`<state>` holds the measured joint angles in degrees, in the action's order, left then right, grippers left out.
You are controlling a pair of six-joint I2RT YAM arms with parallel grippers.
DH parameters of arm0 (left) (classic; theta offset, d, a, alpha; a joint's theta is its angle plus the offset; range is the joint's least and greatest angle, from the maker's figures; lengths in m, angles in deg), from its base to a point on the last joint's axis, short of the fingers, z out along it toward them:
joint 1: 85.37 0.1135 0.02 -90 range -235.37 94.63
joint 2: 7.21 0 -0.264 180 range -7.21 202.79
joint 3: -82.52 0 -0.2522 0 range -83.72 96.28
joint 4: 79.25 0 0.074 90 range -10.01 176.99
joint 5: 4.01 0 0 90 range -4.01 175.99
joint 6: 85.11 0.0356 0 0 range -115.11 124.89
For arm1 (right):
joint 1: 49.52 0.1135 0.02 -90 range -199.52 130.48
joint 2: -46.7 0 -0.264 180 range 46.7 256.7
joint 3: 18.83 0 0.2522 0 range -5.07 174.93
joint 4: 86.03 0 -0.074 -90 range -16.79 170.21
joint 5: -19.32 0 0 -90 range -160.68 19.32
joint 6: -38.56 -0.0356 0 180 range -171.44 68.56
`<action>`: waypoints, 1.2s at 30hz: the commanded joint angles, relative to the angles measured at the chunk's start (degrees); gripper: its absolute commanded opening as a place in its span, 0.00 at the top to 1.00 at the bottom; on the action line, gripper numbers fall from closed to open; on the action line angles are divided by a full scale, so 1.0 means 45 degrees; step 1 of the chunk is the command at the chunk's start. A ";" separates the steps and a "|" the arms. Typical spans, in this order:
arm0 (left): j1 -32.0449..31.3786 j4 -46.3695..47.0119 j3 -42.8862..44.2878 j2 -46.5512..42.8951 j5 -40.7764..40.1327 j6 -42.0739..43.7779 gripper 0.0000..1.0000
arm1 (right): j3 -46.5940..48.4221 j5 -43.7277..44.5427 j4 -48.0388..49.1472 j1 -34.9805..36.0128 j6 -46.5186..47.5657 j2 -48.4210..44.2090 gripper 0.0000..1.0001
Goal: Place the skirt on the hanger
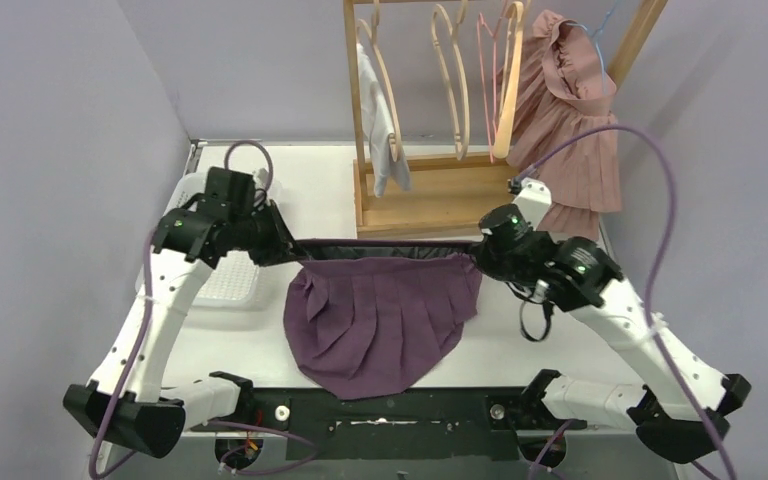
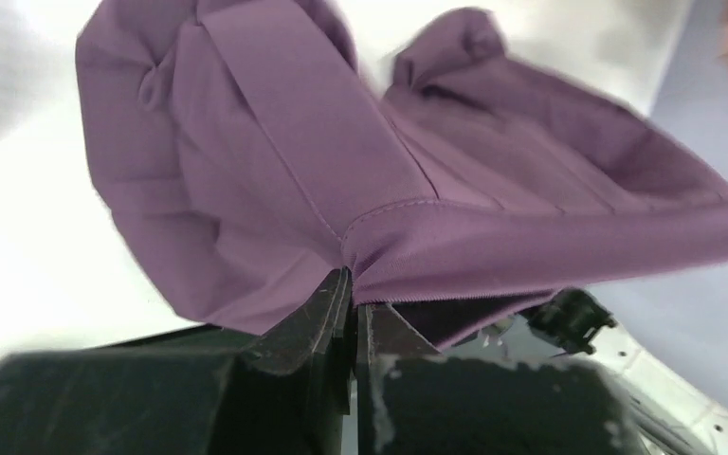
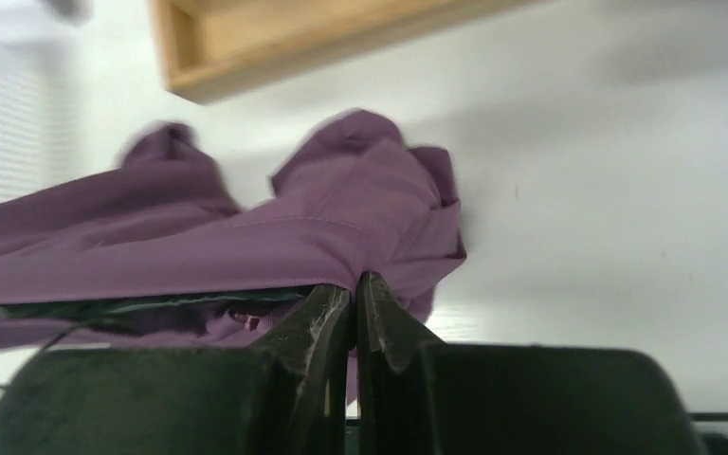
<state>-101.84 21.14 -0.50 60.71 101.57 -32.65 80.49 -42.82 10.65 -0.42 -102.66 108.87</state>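
A purple pleated skirt [image 1: 380, 315] hangs stretched between both arms above the table, its dark waistband pulled taut and its hem drooping toward the near edge. My left gripper [image 1: 288, 250] is shut on the waistband's left end [image 2: 360, 251]. At the other end my right gripper [image 1: 477, 255] is shut on the waistband [image 3: 355, 270]. Empty wooden hangers [image 1: 452, 70] and a pink wire one [image 1: 488, 60] hang on the wooden rack [image 1: 430, 195] behind the skirt.
On the rack, a white garment [image 1: 382, 130] hangs at the left and a dusty-pink skirt [image 1: 570, 120] at the right. A white basket [image 1: 230, 280] sits under the left arm. Grey walls close in on both sides.
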 commanded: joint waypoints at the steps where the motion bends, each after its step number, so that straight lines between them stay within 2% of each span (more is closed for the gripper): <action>1: 0.0225 0.2505 -0.2812 -0.0183 -0.0877 -0.0144 1.00 | -0.4281 -0.3153 0.2908 -0.2986 0.2186 -0.0646 1.00; 3: 0.0230 0.3681 -0.4458 0.0040 -0.0802 -0.0200 1.00 | -0.5838 -0.4300 0.4256 -0.3641 0.2405 -0.0780 1.00; 6: 0.0140 0.5225 -0.6217 0.0699 -0.0461 -0.0248 1.00 | -0.7283 -0.4930 0.5552 -0.3838 0.2435 -0.0607 1.00; 11: 0.0105 0.6515 -0.7296 0.1750 -0.0341 -0.0164 1.00 | -0.8472 -0.5297 0.6902 -0.3928 0.2633 0.0009 1.00; 13: 0.0105 0.6581 -0.7223 0.2009 -0.0382 -0.0077 0.96 | -0.8486 -0.5333 0.7082 -0.3959 0.2704 0.0137 0.97; 17: 0.0133 0.6406 -0.6767 0.2014 -0.0514 0.0157 0.85 | -0.8353 -0.5331 0.7158 -0.3987 0.2898 -0.0314 0.82; 26: 0.0447 0.5188 -0.5613 0.0718 -0.0669 0.0917 0.61 | -0.7781 -0.5673 0.6934 -0.4036 0.4520 -0.3474 0.46; 31: 0.0666 0.5098 -0.4817 -0.0105 -0.0560 0.1464 0.57 | -0.6561 -0.5416 0.7014 -0.4035 0.5868 -0.5042 0.40; 36: 0.0726 0.5743 -0.4070 -0.0627 -0.0286 0.1464 0.56 | -0.4048 -0.4755 0.7424 -0.4038 0.5996 -0.4694 0.40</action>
<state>-99.04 43.94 -23.19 60.43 99.29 -27.58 53.63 -67.48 39.70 -18.36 -78.67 86.27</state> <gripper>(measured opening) 0.436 0.598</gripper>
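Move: Both hands still pinch the purple skirt by opposite ends of its waistband, some 36 cm apart; the tabletop spot each goes to is straight below, about 21 cm under the left and 20 cm under the right. The skirt's middle is roughly 6 cm back and 17 cm right of the left hand, with the white basket about 22 cm left of that hand and 9 cm ahead. The rack's base is centred some 20 cm straight ahead of the right hand. Both hands bring the stretched waistband swiftly down together almost 20 cm to the tabletop, fingers tipping some 20 degrees steeper and the left drawing back a touch, then open to about half and let go of the skirt. They then come away upward, the left about 10 cm while going some 5 cm forward over the cloth's edge, the right faster, about 18 cm nearly straight up, its fingers swinging back up towards level by nearly 40 degrees. ##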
